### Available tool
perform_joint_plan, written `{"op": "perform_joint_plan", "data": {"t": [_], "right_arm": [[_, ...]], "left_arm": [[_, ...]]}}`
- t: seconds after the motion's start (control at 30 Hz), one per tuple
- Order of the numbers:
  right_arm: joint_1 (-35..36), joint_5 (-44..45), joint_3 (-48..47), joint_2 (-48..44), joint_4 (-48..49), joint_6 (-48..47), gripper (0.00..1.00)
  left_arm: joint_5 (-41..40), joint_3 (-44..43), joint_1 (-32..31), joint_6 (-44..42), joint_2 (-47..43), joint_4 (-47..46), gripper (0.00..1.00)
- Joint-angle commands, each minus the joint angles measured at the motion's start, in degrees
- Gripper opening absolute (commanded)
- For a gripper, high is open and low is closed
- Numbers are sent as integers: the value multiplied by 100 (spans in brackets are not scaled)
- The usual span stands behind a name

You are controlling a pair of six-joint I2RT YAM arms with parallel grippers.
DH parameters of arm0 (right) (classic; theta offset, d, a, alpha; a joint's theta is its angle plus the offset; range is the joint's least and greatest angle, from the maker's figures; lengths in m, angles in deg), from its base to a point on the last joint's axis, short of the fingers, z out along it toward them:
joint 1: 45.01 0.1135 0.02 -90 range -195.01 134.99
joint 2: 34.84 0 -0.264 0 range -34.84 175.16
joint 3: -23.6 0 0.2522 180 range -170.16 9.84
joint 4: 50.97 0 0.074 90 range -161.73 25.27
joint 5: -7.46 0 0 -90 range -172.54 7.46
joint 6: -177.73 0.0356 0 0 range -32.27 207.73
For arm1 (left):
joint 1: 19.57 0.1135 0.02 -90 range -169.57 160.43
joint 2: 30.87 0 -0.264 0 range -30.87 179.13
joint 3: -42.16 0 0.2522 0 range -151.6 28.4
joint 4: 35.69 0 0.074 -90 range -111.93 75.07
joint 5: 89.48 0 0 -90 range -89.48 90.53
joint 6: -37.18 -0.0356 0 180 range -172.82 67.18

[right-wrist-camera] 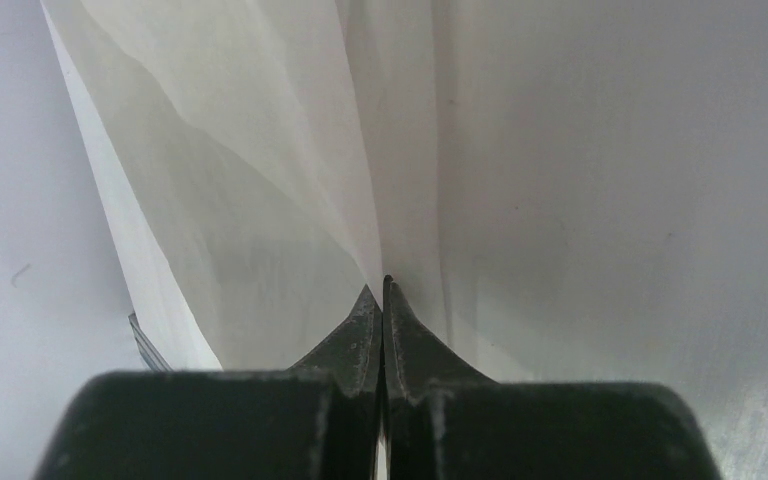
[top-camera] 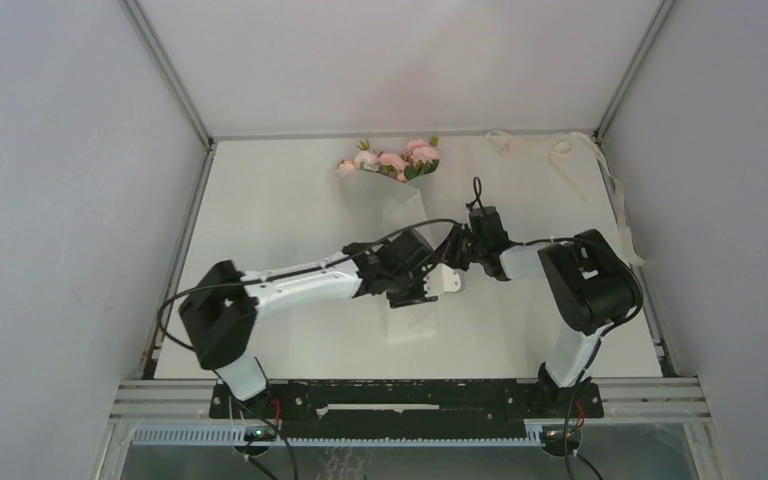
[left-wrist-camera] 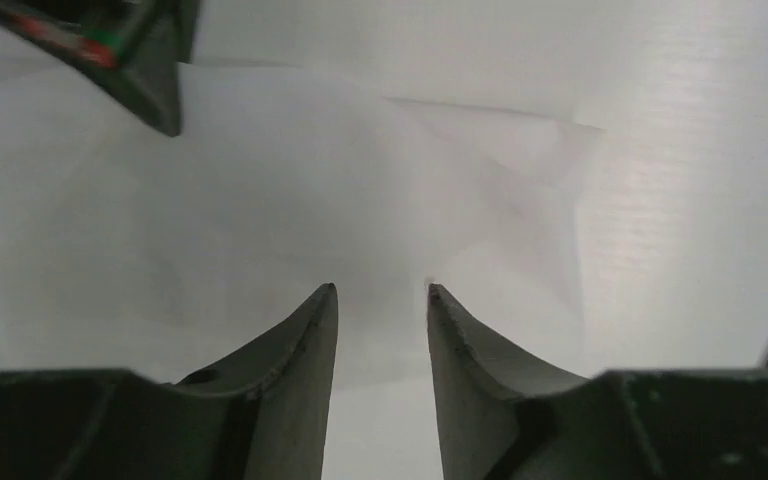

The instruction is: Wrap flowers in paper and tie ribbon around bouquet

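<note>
The pink flowers (top-camera: 392, 160) lie at the back of the table, their stems sheathed in the white paper (top-camera: 400, 205), which runs toward me under both arms as a long bouquet. My left gripper (top-camera: 438, 284) hovers over the paper's lower part; in the left wrist view its jaws (left-wrist-camera: 380, 290) stand open with only creased paper (left-wrist-camera: 360, 190) beneath. My right gripper (top-camera: 457, 252) meets it from the right. In the right wrist view the jaws (right-wrist-camera: 385, 285) are shut, pinching a fold of the paper (right-wrist-camera: 290, 170). The cream ribbon (top-camera: 545, 148) lies loose at the back right.
The ribbon's tail (top-camera: 622, 215) trails along the right edge of the table. Grey walls enclose the table on three sides. A black part of the right gripper (left-wrist-camera: 140, 60) shows in the upper left of the left wrist view.
</note>
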State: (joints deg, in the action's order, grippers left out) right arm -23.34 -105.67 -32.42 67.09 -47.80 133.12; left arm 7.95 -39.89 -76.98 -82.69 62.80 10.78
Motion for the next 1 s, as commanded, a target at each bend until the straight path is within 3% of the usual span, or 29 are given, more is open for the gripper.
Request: {"op": "perform_joint_plan", "data": {"t": [0.0, 0.27, 0.5, 0.57, 0.7, 0.97], "right_arm": [[105, 240, -10, -432, 34, 59, 1], [-192, 1527, -19, -1209, -1072, -98, 35], [-1825, 1530, -186, -1729, -2166, -765, 43], [-2315, 1679, -810, -1741, -2710, -1183, 49], [-2970, 1999, -2410, -844, -3806, -1849, 58], [-3132, 2936, -5962, 1691, -5438, -2883, 66]], "left_arm": [[-1102, 581, -276, -19, 656, -1287, 45], [-476, 1130, -596, -588, 866, -912, 45], [-326, 1126, -558, -458, 955, -845, 44], [-285, 1113, -536, -436, 990, -830, 44], [-237, 1094, -487, -377, 1026, -818, 44], [160, 1014, -173, -244, 1155, -739, 43]]}}
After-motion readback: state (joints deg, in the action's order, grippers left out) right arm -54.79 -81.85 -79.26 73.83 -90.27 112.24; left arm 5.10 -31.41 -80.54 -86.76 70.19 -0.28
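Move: The ribbon's near bunch, lying by the far edge of the table, is about 30 cm ahead of the right hand and 32 cm to its right, roughly level with it. The flower heads lie some 25 cm ahead of that hand and 9 cm to its left. The paper's folded lower end is some 8 cm straight below the left hand; from there the flower heads are about 38 cm ahead and 4 cm to the left. Rising a few centimetres as its shut fingers open and let go of the paper's edge, the right hand sweeps right about 30 cm, then swings forward some 17 cm and higher towards the ribbon, fingers spreading further and the wrist turning clockwise and rolling its left side down. The left hand meanwhile drops about 7.5 cm quickly onto the paper's lower end and stays there, fingers half open. ##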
